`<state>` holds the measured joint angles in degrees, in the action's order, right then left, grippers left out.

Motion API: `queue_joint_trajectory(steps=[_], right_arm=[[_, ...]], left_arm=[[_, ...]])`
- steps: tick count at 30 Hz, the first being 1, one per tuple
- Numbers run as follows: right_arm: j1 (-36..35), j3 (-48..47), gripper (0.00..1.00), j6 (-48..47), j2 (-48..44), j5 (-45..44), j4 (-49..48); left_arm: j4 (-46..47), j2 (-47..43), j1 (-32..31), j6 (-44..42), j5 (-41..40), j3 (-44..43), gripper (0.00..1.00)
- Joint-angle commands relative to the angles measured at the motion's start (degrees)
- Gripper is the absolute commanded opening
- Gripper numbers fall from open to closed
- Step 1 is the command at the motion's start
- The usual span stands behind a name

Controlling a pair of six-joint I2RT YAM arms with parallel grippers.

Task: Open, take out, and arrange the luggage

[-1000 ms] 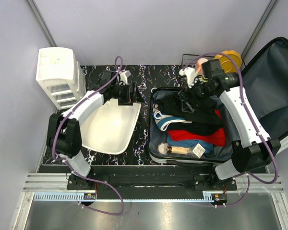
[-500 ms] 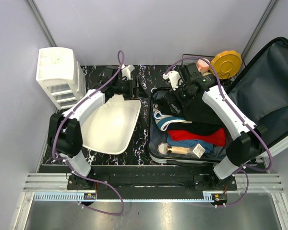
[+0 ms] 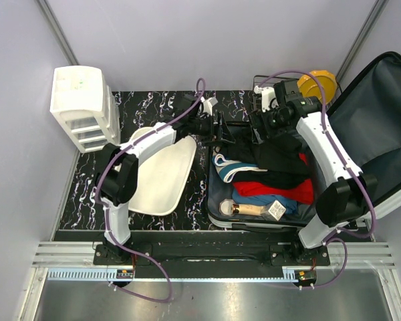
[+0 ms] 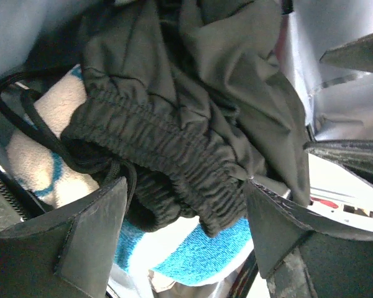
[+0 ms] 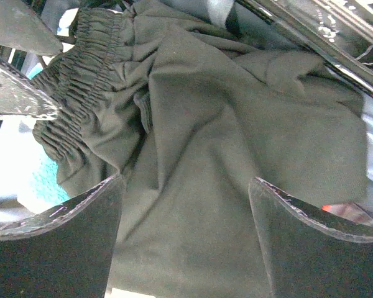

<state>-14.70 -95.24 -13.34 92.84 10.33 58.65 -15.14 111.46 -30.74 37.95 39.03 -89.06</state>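
The luggage (image 3: pixel 212 199) lies open at the right, its dark grey lined lid (image 3: pixel 381 127) leaning up to the right. It holds a black garment (image 3: pixel 281 157), a white-and-blue towel (image 3: pixel 230 167) and red and blue clothes. My left gripper (image 3: pixel 222 127) is open at the case's far left corner. In the left wrist view it (image 4: pixel 185 186) stands over the garment's elastic waistband (image 4: pixel 174 155). My right gripper (image 3: pixel 260 124) is open at the far edge of the case. In the right wrist view it (image 5: pixel 185 181) stands over the black garment (image 5: pixel 224 143).
A white tub (image 3: pixel 154 177) lies left of the case. A white drawer unit (image 3: pixel 80 100) stands at the far left. A yellow lid (image 3: pixel 319 85) and a wire rack sit behind the case. A bottle (image 3: pixel 250 209) and a small box (image 3: pixel 275 209) lie at the case's near edge.
My left arm has swung right from the tub's far edge to the case's far left corner. My right gripper has shifted left and back right along the case's far edge.
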Motion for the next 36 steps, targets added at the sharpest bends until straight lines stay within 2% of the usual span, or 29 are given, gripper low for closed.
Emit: queue_joint_trajectory(steps=[1, 8, 10, 12, 13, 14, 15, 16, 20, 22, 36], right_arm=[[-0.42, -1.88, 0.88, 3.15, 2.61, 4.34, -1.43], [-0.51, -1.26, 0.84, 3.68, 6.47, 4.27, -3.10], [-0.42, -1.35, 0.75, 3.68, 6.74, 3.74, -3.11], [-0.24, -1.79, 0.63, 3.67, 6.83, 3.91, -3.11], [-0.16, -2.05, 0.52, 3.50, 6.83, 4.35, -3.11], [0.02, -2.14, 0.46, 3.33, 6.83, 4.70, -3.11], [0.11, -2.84, 0.41, 3.06, 6.92, 5.05, -3.11], [0.20, -3.37, 0.24, 3.06, 7.01, 5.49, -3.11], [0.46, -6.88, 0.00, 2.97, 7.18, 7.25, -2.14], [0.46, -9.08, 0.00, 2.97, 7.01, 8.74, -2.14], [-0.33, -25.58, 0.00, 3.24, 8.67, 13.66, -1.18]], left_arm=[[-2.09, 1.65, -0.46, 1.51, -6.15, -2.53, 0.77], [-3.85, 3.85, -2.66, 0.45, -7.12, -3.75, 0.73], [-3.85, 4.90, -2.83, 0.45, -5.81, -4.72, 0.69], [-3.06, 5.26, -2.92, 0.89, -3.19, -5.25, 0.64], [-1.84, 5.61, -2.83, 1.24, -1.51, -5.42, 0.56], [-0.35, 5.78, -2.92, 1.33, -0.10, -5.86, 0.51], [-0.16, 6.05, -3.09, 1.16, 1.82, -6.65, 0.45], [0.97, 6.22, -3.18, 1.16, 3.24, -8.14, 0.30], [3.87, 3.52, -3.27, -0.42, 4.83, -10.61, 0.07], [4.94, 2.28, -3.36, -1.04, 4.92, -11.66, 0.00], [3.01, -5.90, -2.84, -4.90, 3.25, -14.57, 0.00]])
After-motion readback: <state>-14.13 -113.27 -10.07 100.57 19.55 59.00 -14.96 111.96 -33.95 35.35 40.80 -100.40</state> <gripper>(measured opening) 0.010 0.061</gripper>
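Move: The black trousers lie bunched across the suitcase beneath both open grippers. For the left hand, their waistband is about 3 cm to the right and 4 cm below; for the right hand, the fold to take is about 1 cm ahead, 2 cm left and 4 cm down. The blue-and-white towel is some 10 cm back and 4 cm right of the left hand, 7 cm lower. From the right hand, the red garment lies roughly 18 cm back, 8 cm right and 10 cm down. The black trousers are pinched in two places: both hands sink about 4 cm, the left easing right onto the waistband and the right slightly left onto the fold beside it, and both grippers shut. Then both lift about 11 cm, the right also carrying its part forward some 3 cm, its fingertips tilting forward about 15 degrees. ##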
